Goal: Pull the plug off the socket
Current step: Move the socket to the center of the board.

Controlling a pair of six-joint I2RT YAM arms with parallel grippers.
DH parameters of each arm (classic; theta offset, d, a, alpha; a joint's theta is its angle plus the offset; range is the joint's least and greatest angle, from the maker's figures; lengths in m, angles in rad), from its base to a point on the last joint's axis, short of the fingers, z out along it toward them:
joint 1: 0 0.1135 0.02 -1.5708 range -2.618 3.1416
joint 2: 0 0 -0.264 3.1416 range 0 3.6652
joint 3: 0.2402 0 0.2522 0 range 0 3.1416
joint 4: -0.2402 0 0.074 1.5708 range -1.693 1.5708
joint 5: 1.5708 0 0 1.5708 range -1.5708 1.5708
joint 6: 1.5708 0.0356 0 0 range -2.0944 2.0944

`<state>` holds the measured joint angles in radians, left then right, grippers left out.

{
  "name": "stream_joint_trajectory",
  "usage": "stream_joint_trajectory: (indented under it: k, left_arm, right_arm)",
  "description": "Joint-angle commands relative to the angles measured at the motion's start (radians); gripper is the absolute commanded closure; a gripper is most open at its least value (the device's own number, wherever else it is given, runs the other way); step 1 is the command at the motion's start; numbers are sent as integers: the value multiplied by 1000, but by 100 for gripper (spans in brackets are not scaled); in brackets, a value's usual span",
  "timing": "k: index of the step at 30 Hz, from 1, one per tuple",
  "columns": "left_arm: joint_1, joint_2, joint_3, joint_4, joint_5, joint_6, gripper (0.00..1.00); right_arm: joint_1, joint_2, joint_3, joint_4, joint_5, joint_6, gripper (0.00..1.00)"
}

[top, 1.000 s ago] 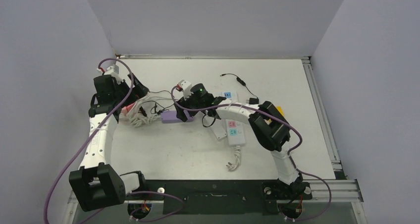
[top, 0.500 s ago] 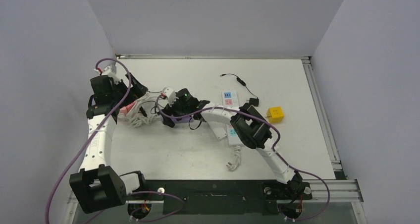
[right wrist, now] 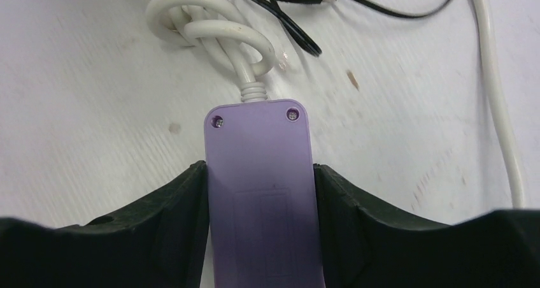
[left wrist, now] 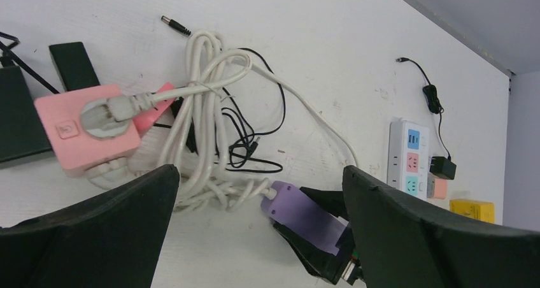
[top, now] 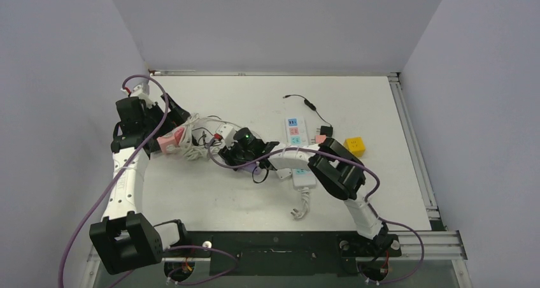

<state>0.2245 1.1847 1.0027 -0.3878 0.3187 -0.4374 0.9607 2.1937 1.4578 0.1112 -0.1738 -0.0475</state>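
Note:
A pink cube socket lies at the left of the table with a grey-white plug seated in its top face. The plug's white cord runs into a tangled coil. In the top view the socket sits just below my left gripper. In the left wrist view that gripper stands wide open above the cords, touching nothing. My right gripper is shut on a purple power strip, both pads pressed to its sides, just right of the coil.
A white power strip with coloured outlets lies centre right, and a second white strip lies nearer. A yellow cube, a thin black cable and black adapters are scattered about. The left wall stands close behind the left arm.
My right gripper swung left, closed on the purple power strip and came back a little nearer. The cord bundle and pink socket shifted slightly. The left gripper stayed open.

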Motion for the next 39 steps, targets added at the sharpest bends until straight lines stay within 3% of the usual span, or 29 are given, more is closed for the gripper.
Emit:
stream_joint_trajectory:
  k: [1, 12, 25, 27, 30, 34, 39]
  left_arm:
    - [3, -2, -7, 52, 8, 1, 1]
    - [-82, 43, 7, 20, -26, 33, 1]
    - [-96, 76, 1, 18, 28, 19, 2]
    - [-95, 78, -9, 15, 43, 17, 2]
    - [-90, 69, -51, 2, 57, 20, 2]
    - [-83, 32, -111, -7, 63, 23, 2]
    - [-64, 25, -130, -4, 74, 14, 3]
  right_arm:
    - [-42, -172, -135, -21, 146, 45, 77]
    - [-79, -552, -514, -107, 245, 225, 77]
    - [-101, -835, -713, -292, 303, 361, 75]
    - [-108, -856, -719, -293, 279, 363, 64]
    - [-115, -860, -699, -275, 244, 343, 41]
    - [-149, -831, -622, -231, 185, 304, 19]
    - [-200, -721, -463, -172, 39, 284, 8]
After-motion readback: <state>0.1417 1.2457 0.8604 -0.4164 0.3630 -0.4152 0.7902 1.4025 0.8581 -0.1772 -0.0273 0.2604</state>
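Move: The purple socket is already pinched in the right hand, its middle about 2 cm right and 1 cm back of the finger pads. The near end of the coloured strip lies some 26 cm to the right and 8 cm back; the plain white socket is about 15 cm right, level with the hand. The cable bundle stands 13 cm left and 6 cm ahead, the pink cube 24 cm left and 9 cm ahead. From the left hand the purple socket is about 22 cm right, 6 cm back and 21 cm below. Keeping its pinch on the purple socket, the right hand hauls it about 23 cm right and some 8 cm back, climbing about 3 cm and turning some 30 degrees clockwise, to the near end of the coloured strip. The fingers then open and lift off upward, forward and a little left. The empty left hand sinks about 8 cm, drifting right and back. ##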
